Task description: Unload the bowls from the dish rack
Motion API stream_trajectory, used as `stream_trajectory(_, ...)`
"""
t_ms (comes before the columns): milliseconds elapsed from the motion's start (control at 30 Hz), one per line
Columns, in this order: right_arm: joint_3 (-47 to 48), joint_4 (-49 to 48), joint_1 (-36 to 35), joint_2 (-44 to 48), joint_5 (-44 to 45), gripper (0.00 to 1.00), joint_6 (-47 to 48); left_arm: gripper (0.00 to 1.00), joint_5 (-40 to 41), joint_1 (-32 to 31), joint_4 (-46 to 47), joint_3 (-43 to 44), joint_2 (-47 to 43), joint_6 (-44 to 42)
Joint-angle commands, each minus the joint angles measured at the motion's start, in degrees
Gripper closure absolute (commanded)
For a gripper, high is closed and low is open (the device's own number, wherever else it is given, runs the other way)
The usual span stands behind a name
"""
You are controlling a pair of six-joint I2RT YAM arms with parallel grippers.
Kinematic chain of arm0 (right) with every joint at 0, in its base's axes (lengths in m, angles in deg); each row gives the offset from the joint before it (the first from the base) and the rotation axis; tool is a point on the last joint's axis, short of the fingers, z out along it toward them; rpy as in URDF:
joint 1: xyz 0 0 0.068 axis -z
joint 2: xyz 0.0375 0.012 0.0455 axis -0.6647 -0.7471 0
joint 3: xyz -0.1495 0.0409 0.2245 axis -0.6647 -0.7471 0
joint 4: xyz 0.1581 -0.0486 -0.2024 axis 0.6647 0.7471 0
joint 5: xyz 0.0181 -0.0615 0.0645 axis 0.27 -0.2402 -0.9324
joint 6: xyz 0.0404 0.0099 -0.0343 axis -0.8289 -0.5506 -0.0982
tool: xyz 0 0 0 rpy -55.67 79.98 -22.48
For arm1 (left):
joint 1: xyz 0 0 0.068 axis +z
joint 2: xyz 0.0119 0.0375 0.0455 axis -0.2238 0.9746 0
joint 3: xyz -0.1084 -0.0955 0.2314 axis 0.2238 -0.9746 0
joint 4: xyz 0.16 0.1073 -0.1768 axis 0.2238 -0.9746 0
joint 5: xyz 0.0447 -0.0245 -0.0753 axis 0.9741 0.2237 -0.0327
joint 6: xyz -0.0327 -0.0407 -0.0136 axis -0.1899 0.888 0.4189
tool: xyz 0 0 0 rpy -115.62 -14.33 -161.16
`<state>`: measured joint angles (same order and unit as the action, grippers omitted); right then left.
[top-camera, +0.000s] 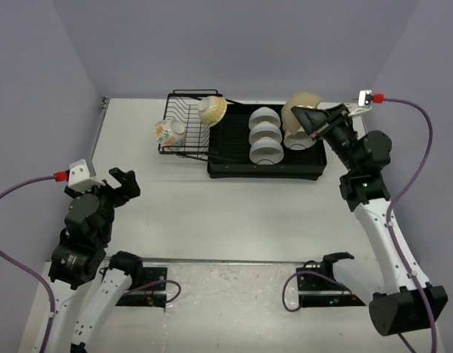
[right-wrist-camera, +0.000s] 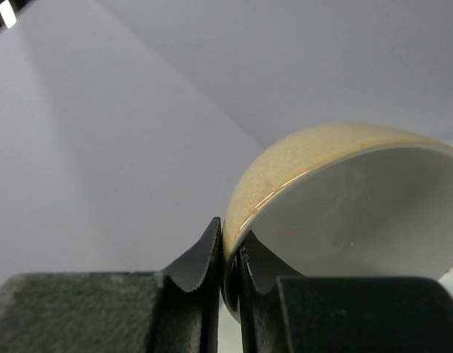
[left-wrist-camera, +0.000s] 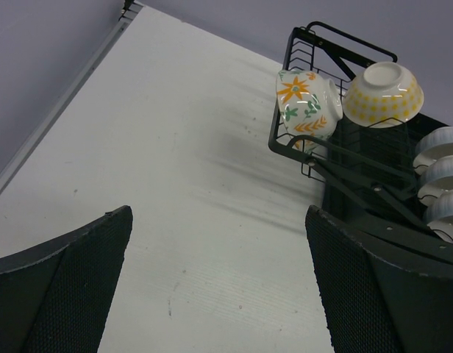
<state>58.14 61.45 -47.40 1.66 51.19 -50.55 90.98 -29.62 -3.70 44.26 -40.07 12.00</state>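
Note:
The dish rack is a black wire basket [top-camera: 184, 118] joined to a black tray [top-camera: 234, 151]. My right gripper [top-camera: 309, 121] is shut on the rim of a cream bowl [top-camera: 298, 105], held tilted over the tray's right end. In the right wrist view the gripper [right-wrist-camera: 230, 235] pinches the edge of that bowl [right-wrist-camera: 322, 165]. Another pale bowl [top-camera: 295, 140] sits beneath it. Three white bowls [top-camera: 265, 134] stand in a row on the tray. A flowered bowl [top-camera: 170, 132] and a yellow-patterned bowl [top-camera: 212, 110] rest in the basket. My left gripper [top-camera: 123, 184] is open over the table.
The left wrist view shows the open left gripper [left-wrist-camera: 219, 220] above bare white table, with the flowered bowl [left-wrist-camera: 304, 99], the yellow-patterned bowl [left-wrist-camera: 383, 92] and the basket [left-wrist-camera: 315, 44] ahead to its right. Grey walls enclose the table on three sides.

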Motion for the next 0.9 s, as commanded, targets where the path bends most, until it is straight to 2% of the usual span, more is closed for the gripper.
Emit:
stream_trajectory(0,15.0,29.4,-5.1,0.2,-1.8,1.00,24.5,0.00,-0.4,-0.3,3.1,0.8,1.2,-1.2)
stream_trajectory(33,17.8,34.8,-8.9,-2.6,-1.4,1.00,28.3,0.00,-0.4,-0.3,3.2,0.9,1.3,-1.2)
stream_trajectory(67,23.5,45.7,-11.4,-4.2,4.2,1.00,35.2,0.00,0.1,-0.3,3.2,0.8,1.4,-1.1)
stream_trajectory(100,25.8,50.5,-14.4,-5.9,8.5,1.00,38.6,0.00,0.3,-0.2,3.3,0.7,1.3,-1.1)
stream_trajectory(133,27.6,58.7,-20.3,-8.9,17.0,1.00,43.6,0.00,0.5,-0.1,3.2,0.6,1.3,-1.0)
stream_trajectory(233,31.6,68.1,-31.3,-13.0,33.7,1.00,46.4,0.00,0.6,-0.1,3.1,0.3,0.8,-0.9)
stream_trajectory(267,31.8,72.6,-33.2,-15.4,42.6,1.00,46.1,0.00,0.5,-0.1,3.1,0.2,0.7,-0.9)
stream_trajectory(300,31.2,74.0,-34.6,-16.4,45.4,1.00,45.8,0.00,0.4,-0.1,3.2,0.1,0.7,-0.9)
stream_trajectory(400,29.0,78.8,-37.3,-21.8,49.8,1.00,43.5,0.00,-0.1,-0.1,3.3,0.0,0.9,-1.0)
stream_trajectory(500,25.2,79.7,-39.7,-25.7,50.5,1.00,41.6,0.00,-0.4,-0.1,3.3,0.0,1.2,-1.1)
stream_trajectory(633,18.6,77.4,-40.3,-29.6,49.3,1.00,39.2,0.00,-0.7,-0.1,3.4,-0.1,0.8,-1.1)
stream_trajectory(867,14.7,73.5,-40.4,-35.8,45.4,1.00,36.1,0.00,-0.7,-0.1,3.4,-0.1,0.0,-1.1)
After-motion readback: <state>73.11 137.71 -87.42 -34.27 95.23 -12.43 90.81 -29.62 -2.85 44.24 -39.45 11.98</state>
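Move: In front of the rack, the bare patch of table that the held tan bowl is taken to lies about 9 cm back of the right hand, hardly to either side of it, and some 40 cm below. The nearer of the two tan bowls left in the rack is some 13 cm ahead of that hand and 4 cm right; the front white bowl is 8 cm ahead and 7 cm left, both nearly 30 cm below. From the left hand the patch is about 47 cm right, 3 cm ahead, 27 cm down. Swinging the held tan bowl off to the left by about 10 cm, at first with a slight rise, the right hand then plunges towards the table in front of the rack, ending some 35 cm lower and 9 cm farther back and giving up over half of its leftward swing. The wrist rolls over by about 105 degrees, so the fingers go from forward and slightly up to pointing down; they keep their pinch on the rim. ##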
